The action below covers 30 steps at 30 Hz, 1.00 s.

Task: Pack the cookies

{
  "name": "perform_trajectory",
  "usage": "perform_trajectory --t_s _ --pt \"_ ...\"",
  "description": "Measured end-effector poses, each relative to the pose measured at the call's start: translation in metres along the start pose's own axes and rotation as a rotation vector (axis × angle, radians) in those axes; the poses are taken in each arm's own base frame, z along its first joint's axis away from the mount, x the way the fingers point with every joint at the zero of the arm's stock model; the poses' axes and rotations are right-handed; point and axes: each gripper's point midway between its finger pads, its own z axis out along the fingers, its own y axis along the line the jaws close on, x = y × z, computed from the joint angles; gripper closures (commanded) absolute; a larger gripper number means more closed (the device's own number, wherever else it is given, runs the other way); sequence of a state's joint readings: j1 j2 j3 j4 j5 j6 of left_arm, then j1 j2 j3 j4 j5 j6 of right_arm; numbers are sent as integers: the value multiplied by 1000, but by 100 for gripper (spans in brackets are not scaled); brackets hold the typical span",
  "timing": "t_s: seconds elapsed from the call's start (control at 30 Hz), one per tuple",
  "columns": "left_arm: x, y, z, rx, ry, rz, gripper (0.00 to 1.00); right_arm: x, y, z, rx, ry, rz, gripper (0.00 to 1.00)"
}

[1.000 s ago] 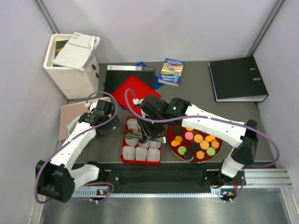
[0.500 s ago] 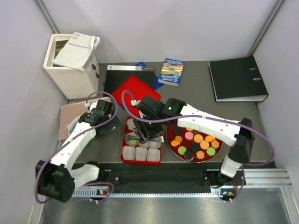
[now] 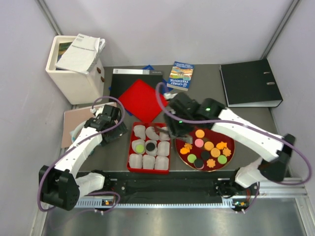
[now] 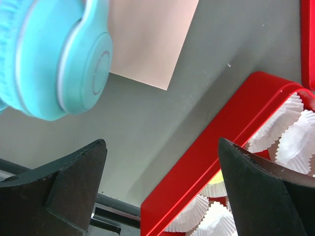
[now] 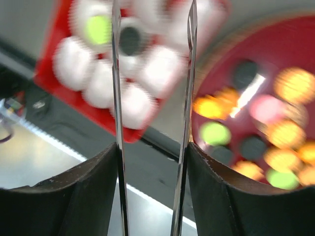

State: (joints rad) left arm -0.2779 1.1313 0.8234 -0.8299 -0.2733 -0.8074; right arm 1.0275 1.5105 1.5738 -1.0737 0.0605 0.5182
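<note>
Cookies (image 3: 209, 146), round and flower-shaped in orange, pink, green and black, lie on a dark red plate (image 3: 232, 147). A red tray (image 3: 131, 156) holds white paper liners; one liner holds a green cookie (image 3: 140, 147) and the one beside it a black cookie (image 3: 150, 146). My right gripper (image 3: 172, 130) hovers between tray and plate, part open, holding metal tongs (image 5: 116, 73) whose blades stand apart with nothing between them. The right wrist view is blurred. My left gripper (image 3: 115, 132) stands open at the tray's left edge (image 4: 206, 162), holding nothing.
A red lid (image 3: 142, 100) and a black notebook (image 3: 135, 78) lie behind the tray. A white box of papers (image 3: 74, 66) stands back left, a book (image 3: 180, 75) and a black binder (image 3: 251, 82) farther right. Turquoise headphones (image 4: 54, 54) rest on a pink board (image 4: 147, 44).
My right gripper with the tongs has swung right, off the tray toward the plate, and the tongs have spread. A black cookie now shows in a liner. The left arm is still.
</note>
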Motion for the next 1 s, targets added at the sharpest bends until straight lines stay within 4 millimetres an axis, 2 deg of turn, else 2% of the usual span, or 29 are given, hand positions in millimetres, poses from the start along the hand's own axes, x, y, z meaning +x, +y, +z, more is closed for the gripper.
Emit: perform_trajectory --t_s 0.07,0.17,0.3,0.5,0.8,1.0 --pt "2 -1 3 0 14 5 1 5 -37 -19 75 -31 61 45" --pt "6 -6 7 11 41 15 1 18 -81 -39 180 -67 124 45" --pt "12 -12 11 29 79 25 1 52 -113 -39 272 -24 169 45" --pt "17 -17 15 46 110 30 1 84 -140 -18 360 63 227 45" --pt "18 -19 15 55 119 34 1 78 -151 -4 379 29 274 45" --pt "20 -18 17 47 127 37 1 91 -165 8 413 60 303 45"
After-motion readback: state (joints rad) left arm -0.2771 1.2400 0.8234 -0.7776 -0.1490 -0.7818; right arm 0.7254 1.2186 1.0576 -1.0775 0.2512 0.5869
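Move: To the right and below lies the next cookie, probably the front orange one on the plate: about 7 cm ahead of the tong-holding right hand, 15 cm right and 20 cm down. The pink cookie sits roughly 4 cm nearer the base than it; the front black cookie is about 6 cm to its left. The red box's middle is some 8 cm left of the hand and 1 cm ahead. From the left hand, that orange cookie is about 35 cm right, level ahead. Swinging away from the red box, the right hand goes some 17 cm right to above the plate, then mainly sinks, ending about 9 cm lower. It turns roughly 25 degrees clockwise and tilts, keeping its half-open hold on the tongs. The open left hand eases about 3 cm right and down towards the box's side. ##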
